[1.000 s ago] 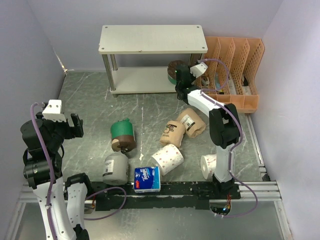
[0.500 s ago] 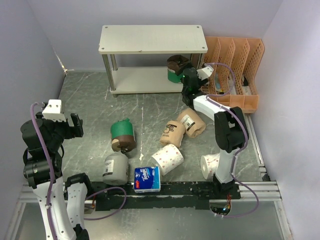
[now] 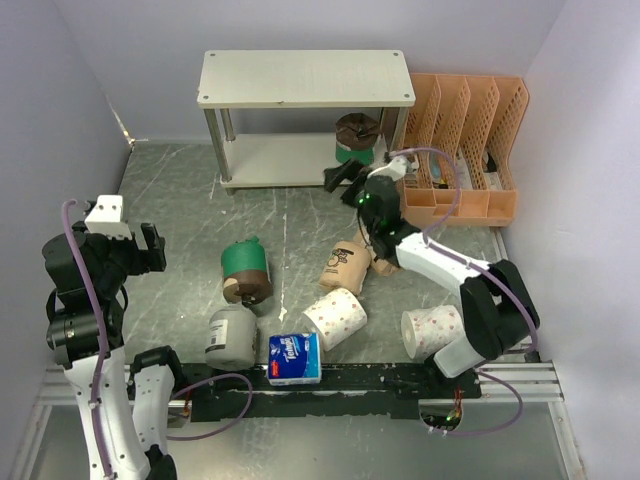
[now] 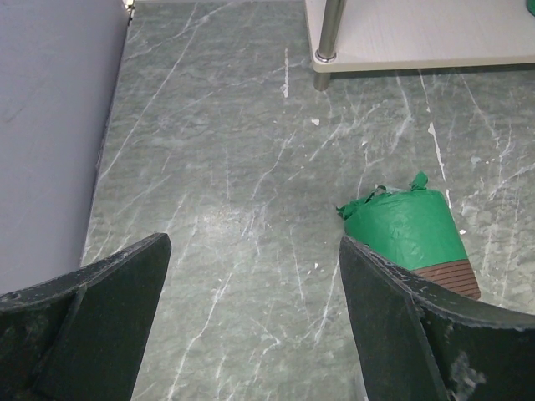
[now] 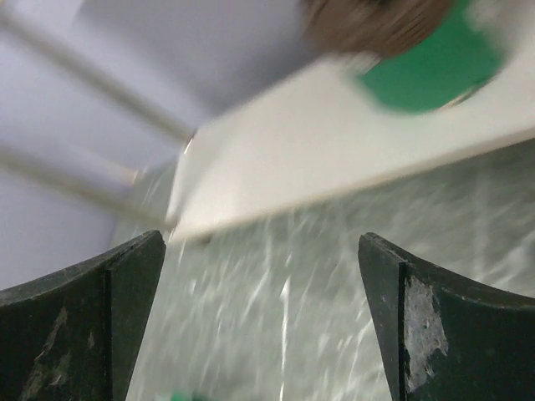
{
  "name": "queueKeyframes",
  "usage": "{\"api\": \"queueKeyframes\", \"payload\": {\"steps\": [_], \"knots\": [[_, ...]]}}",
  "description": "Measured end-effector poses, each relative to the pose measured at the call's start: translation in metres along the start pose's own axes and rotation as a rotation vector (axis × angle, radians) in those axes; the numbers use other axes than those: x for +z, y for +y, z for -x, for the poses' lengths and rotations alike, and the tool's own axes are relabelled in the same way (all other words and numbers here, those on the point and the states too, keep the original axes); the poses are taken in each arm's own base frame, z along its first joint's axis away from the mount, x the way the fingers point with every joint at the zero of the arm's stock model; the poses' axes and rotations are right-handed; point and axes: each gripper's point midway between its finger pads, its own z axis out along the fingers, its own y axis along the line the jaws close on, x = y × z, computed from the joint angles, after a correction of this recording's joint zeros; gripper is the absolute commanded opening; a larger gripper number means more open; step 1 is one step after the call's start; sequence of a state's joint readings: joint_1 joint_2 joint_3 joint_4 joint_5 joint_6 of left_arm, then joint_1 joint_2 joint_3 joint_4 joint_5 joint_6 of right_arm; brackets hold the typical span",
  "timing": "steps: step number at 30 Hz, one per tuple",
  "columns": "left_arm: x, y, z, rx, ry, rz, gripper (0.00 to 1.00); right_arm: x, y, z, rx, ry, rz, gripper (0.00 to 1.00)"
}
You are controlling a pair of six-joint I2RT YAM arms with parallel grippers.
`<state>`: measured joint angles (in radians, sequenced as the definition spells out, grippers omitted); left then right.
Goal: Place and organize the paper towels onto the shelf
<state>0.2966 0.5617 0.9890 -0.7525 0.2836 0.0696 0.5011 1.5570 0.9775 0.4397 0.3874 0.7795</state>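
Note:
The shelf (image 3: 305, 78) stands at the back of the table. One brown-and-green paper towel roll (image 3: 357, 138) sits upright at the right end of its lower board (image 3: 275, 160), free of any gripper. My right gripper (image 3: 338, 176) hangs open and empty just in front of that board; its blurred wrist view shows the roll (image 5: 410, 50) up on the board (image 5: 334, 159), beyond the gripper (image 5: 259, 326). My left gripper (image 3: 150, 250) is open and empty at the left. In its wrist view the gripper (image 4: 255, 326) is over bare floor, left of a second brown-and-green roll (image 4: 410, 234).
Loose on the floor lie the brown-and-green roll (image 3: 245, 270), a grey roll (image 3: 232, 337), a blue-and-white pack (image 3: 295, 358), two white dotted rolls (image 3: 335, 317) (image 3: 432, 330) and two tan kraft rolls (image 3: 345, 265) (image 3: 385, 250). An orange file organizer (image 3: 470, 140) stands right of the shelf.
My right gripper opened and let go of the brown-and-green roll on the lower board, then drew back toward the front and left. The left arm stayed still.

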Motion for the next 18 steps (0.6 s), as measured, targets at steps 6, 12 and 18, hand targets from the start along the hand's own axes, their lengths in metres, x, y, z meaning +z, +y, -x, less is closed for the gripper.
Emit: {"api": "queueKeyframes", "payload": {"steps": [6, 12, 18], "knots": [[0.008, 0.004, -0.005, -0.013, 0.035, 0.008, 0.94, -0.062, 0.04, -0.105, -0.268, 0.358, 0.387, 1.0], [0.009, 0.005, -0.006, -0.016, 0.039, 0.015, 0.94, -0.138, 0.084, -0.178, -0.597, 0.538, 0.789, 1.0], [0.008, 0.006, -0.005, -0.018, 0.036, 0.021, 0.94, -0.163, 0.104, -0.204, -0.72, 0.574, 0.959, 0.97]]}}
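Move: The green-and-brown roll still lying on its side on the table is some 17 cm back, 28 cm left and 17 cm below the right hand. The grey roll lies about 15 cm nearer the base than that green roll and 3 cm left of it; the bear-print beige roll is about 16 cm back and 4 cm left of the right hand. The roll already shelved stands 14 cm ahead and 3 cm right. From the left hand, the green-and-brown roll is about 8 cm ahead, 17 cm right and 24 cm below. Back and to its left, the right arm sweeps quickly away from the shelf towards the green-and-brown roll on the table, nearly 20 cm each way, sinking about 7 cm, mostly early on. The wrist swings counter-clockwise by some 70 degrees and tips, so the fingers end pointing left and down at the roll, wide open and touching nothing. ##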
